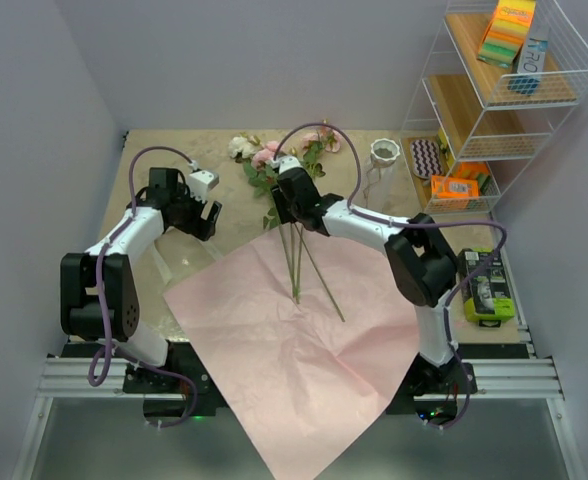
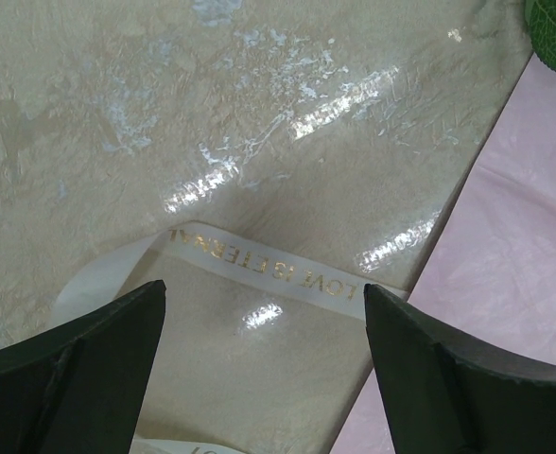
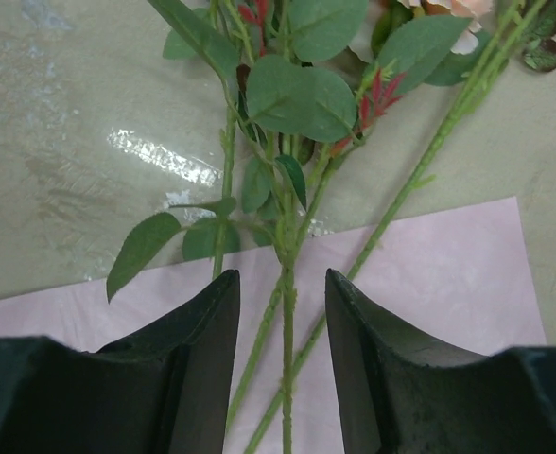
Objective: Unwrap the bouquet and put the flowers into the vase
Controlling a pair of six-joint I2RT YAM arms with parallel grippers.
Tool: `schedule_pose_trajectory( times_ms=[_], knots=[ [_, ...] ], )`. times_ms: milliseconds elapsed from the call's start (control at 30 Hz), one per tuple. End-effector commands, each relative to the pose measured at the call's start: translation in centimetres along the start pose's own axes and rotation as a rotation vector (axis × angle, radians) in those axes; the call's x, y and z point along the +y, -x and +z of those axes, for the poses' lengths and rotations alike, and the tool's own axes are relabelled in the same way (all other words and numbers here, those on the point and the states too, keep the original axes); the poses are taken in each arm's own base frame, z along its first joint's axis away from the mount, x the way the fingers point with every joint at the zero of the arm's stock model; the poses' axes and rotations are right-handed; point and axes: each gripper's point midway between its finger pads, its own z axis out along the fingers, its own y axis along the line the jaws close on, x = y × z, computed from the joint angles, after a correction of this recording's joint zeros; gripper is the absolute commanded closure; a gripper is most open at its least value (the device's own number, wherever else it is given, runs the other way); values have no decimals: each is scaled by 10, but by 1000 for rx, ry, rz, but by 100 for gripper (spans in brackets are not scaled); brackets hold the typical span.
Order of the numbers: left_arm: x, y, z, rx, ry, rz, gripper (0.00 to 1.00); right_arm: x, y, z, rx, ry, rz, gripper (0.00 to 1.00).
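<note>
The bouquet lies unwrapped: its pink paper (image 1: pixel 304 380) is spread flat across the near table. The flowers lie on it, blooms (image 1: pixel 264 152) toward the back and green stems (image 1: pixel 296 265) pointing to me. My right gripper (image 1: pixel 286 210) hovers over the stems, closing. In the right wrist view three stems (image 3: pixel 287 331) run between its jaws (image 3: pixel 283 284) without touching either. My left gripper (image 1: pixel 209 215) is wide open and holds nothing. It hangs above the cream ribbon (image 2: pixel 259 267) beside the paper's edge (image 2: pixel 514 246). The white vase (image 1: pixel 384 153) stands upright at the back right.
A white wire rack (image 1: pixel 494 110) with sponges and boxes fills the back right corner. A green and black device (image 1: pixel 486 285) lies at the right table edge. Grey walls close in the left and back sides.
</note>
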Motion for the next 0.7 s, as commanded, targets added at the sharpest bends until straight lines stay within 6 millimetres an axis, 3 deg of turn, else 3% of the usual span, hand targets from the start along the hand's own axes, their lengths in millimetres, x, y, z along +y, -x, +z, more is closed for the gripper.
schedule_pose_trajectory(
  times_ms=[0,267,500,667],
  knots=[
    [4,12,-3,-40,0,4,10,5,-3,11,43,21,-33,57],
    [4,15,-7,-45,-3,12,10,-3,-7,22,57,14,-18,60],
    [5,15,-8,-42,4,17,11,-1,-11,27,69,31,-14,74],
    [7,16,-10,-44,7,20,11,1,-16,32,80,47,-3,76]
  ],
)
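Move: A flower's middle stem runs under the right hand, about 1 cm ahead and 5 cm below, level sideways. One stem passes some 3 cm to the hand's left, and a slanting stem about 3 cm to its right, both 1 cm ahead. The white roses lie roughly 16 cm ahead and 11 cm left, the vase about 5 cm ahead and 20 cm right. From the left hand, the middle stem is some 18 cm right, 3 cm ahead and 4 cm below. Down by about 4 cm, the right hand drops quickly towards the middle stem, its fingers tipping about 5 degrees further down. It then stays low while the half-open fingers narrow to about a quarter open, one either side of that stem; whether the pads touch it can't be seen. ##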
